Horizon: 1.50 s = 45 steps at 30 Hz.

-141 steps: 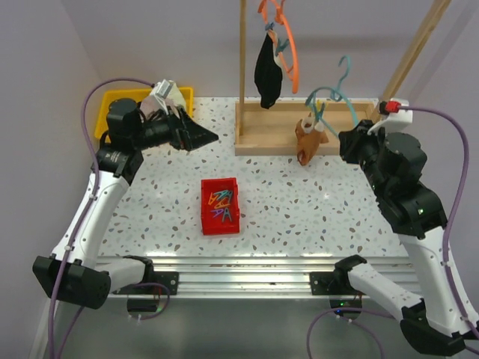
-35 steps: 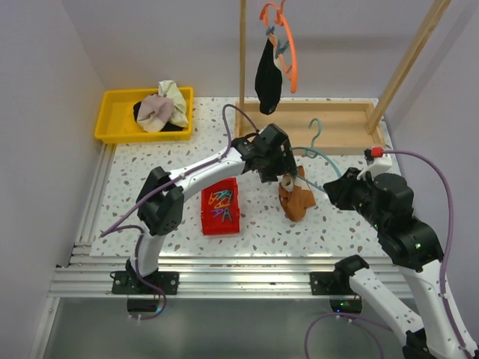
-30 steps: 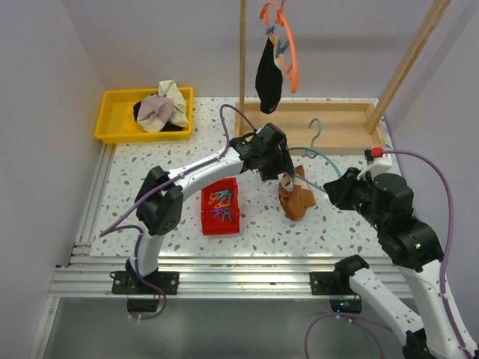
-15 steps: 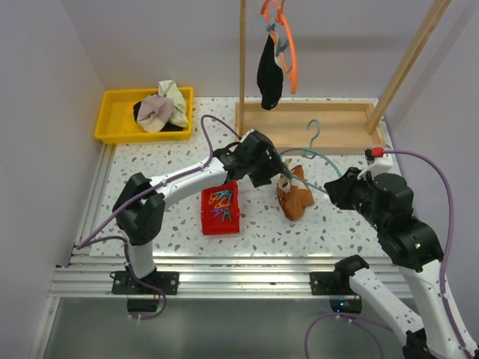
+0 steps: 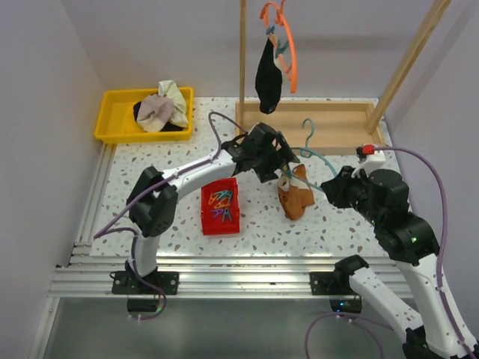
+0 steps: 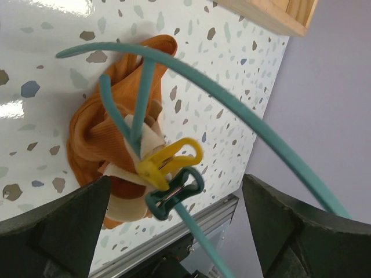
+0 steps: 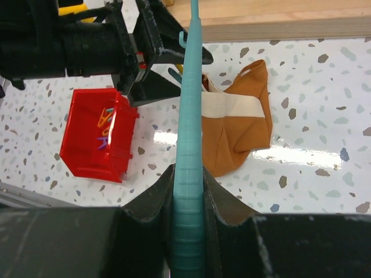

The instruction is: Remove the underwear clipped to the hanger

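Observation:
The rust-brown underwear [image 5: 294, 196] with a cream band hangs over the table, still held to a teal hanger [image 5: 314, 153] by a yellow clip [image 6: 168, 161] and a teal clip [image 6: 174, 191]. My right gripper [image 7: 189, 191] is shut on the hanger's bar, near the table's right side [image 5: 334, 188]. My left gripper [image 5: 281, 161] is open, its jaws wide apart on either side of the two clips [image 6: 174, 231] and touching neither. The black underwear [image 5: 267, 71] hangs from an orange hanger [image 5: 290, 52] on the rack.
A red bin [image 5: 221, 206] of coloured clips sits just left of the brown underwear. A yellow tray [image 5: 112, 123] at the back left holds a pale cloth bundle [image 5: 165, 105]. The wooden rack base [image 5: 337, 134] and its posts stand behind.
The right arm brought the teal hanger and brown underwear down from the rack towards the table. The left arm swung from the yellow tray to the clips, then shifted slightly around them.

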Motion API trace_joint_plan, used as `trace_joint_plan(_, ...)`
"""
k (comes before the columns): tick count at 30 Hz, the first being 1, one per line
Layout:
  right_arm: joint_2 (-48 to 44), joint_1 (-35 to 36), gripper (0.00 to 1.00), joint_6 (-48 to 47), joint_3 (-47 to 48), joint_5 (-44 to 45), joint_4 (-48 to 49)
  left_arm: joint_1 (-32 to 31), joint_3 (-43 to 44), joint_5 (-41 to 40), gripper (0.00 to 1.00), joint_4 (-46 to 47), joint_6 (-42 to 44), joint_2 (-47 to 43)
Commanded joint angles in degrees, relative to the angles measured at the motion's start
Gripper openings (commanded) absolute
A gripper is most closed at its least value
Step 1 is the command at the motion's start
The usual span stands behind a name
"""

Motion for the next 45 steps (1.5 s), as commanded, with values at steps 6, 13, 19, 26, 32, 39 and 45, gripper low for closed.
trace_joint_plan(6, 1.26, -0.16, 0.00, -5.36, 1.15, -0.75, 2.99, 1.06, 12.06, 0.36, 0.86, -7.18, 2.25, 6.23)
trace_joint_plan(13, 1.79, -0.16, 0.00, -5.98, 0.97, -0.66, 3.86, 1.76, 11.18, 2.03, 0.55, -6.92, 3.30, 6.58)
trace_joint_plan(19, 2.49, -0.16, 0.00, -6.42, 0.88, -0.49, 4.48, 2.11, 11.18, 3.79, 0.38, -6.21, 3.83, 7.20)
trace_joint_plan(26, 3.02, -0.16, 0.00, -7.03, 1.15, 0.92, 4.57, 2.55, 11.00, 5.10, 0.00, -5.69, 4.35, 7.02)
trace_joint_plan(32, 3.98, -0.16, 0.00, -7.21, 1.50, 4.96, 3.95, 3.08, 7.67, 6.42, 0.00, -0.79, 4.01, 4.04)
trace_joint_plan(39, 6.18, -0.16, 0.00, -8.00, 2.02, 4.88, 4.13, 3.87, 4.32, 8.97, 0.00, 5.91, 3.30, 1.66)
trace_joint_plan(45, 7.24, -0.16, 0.00, -8.97, 2.73, 4.18, 3.87, 5.45, 0.38, 9.67, 0.00, 13.63, 1.55, -2.11)
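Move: The dark teal clip on the hanger stands between the left hand's open fingertips, about 2 cm ahead, 1 cm to the right and 1 cm below. The yellow clip is some 3 cm ahead of that hand, level sideways and 2 cm lower. The orange underwear hangs about 7 cm back, 3 cm right and 9 cm down; the red box is 12 cm back, 20 cm left and 14 cm down. From the right hand, the dark teal clip lies about 14 cm ahead, 10 cm left and 13 cm below. The left fingers pinch the dark teal clip: the hand slips about 2 cm forward and a little right over it, then closes from wide open to nearly shut while sinking about 1 cm. Keeping the pinch, it then eases 1.5 cm more forward. The right hand keeps its grip on the teal hanger and carries it slowly about 2.5 cm forward and 2 cm down, rolling its left side down some 10 degrees. ##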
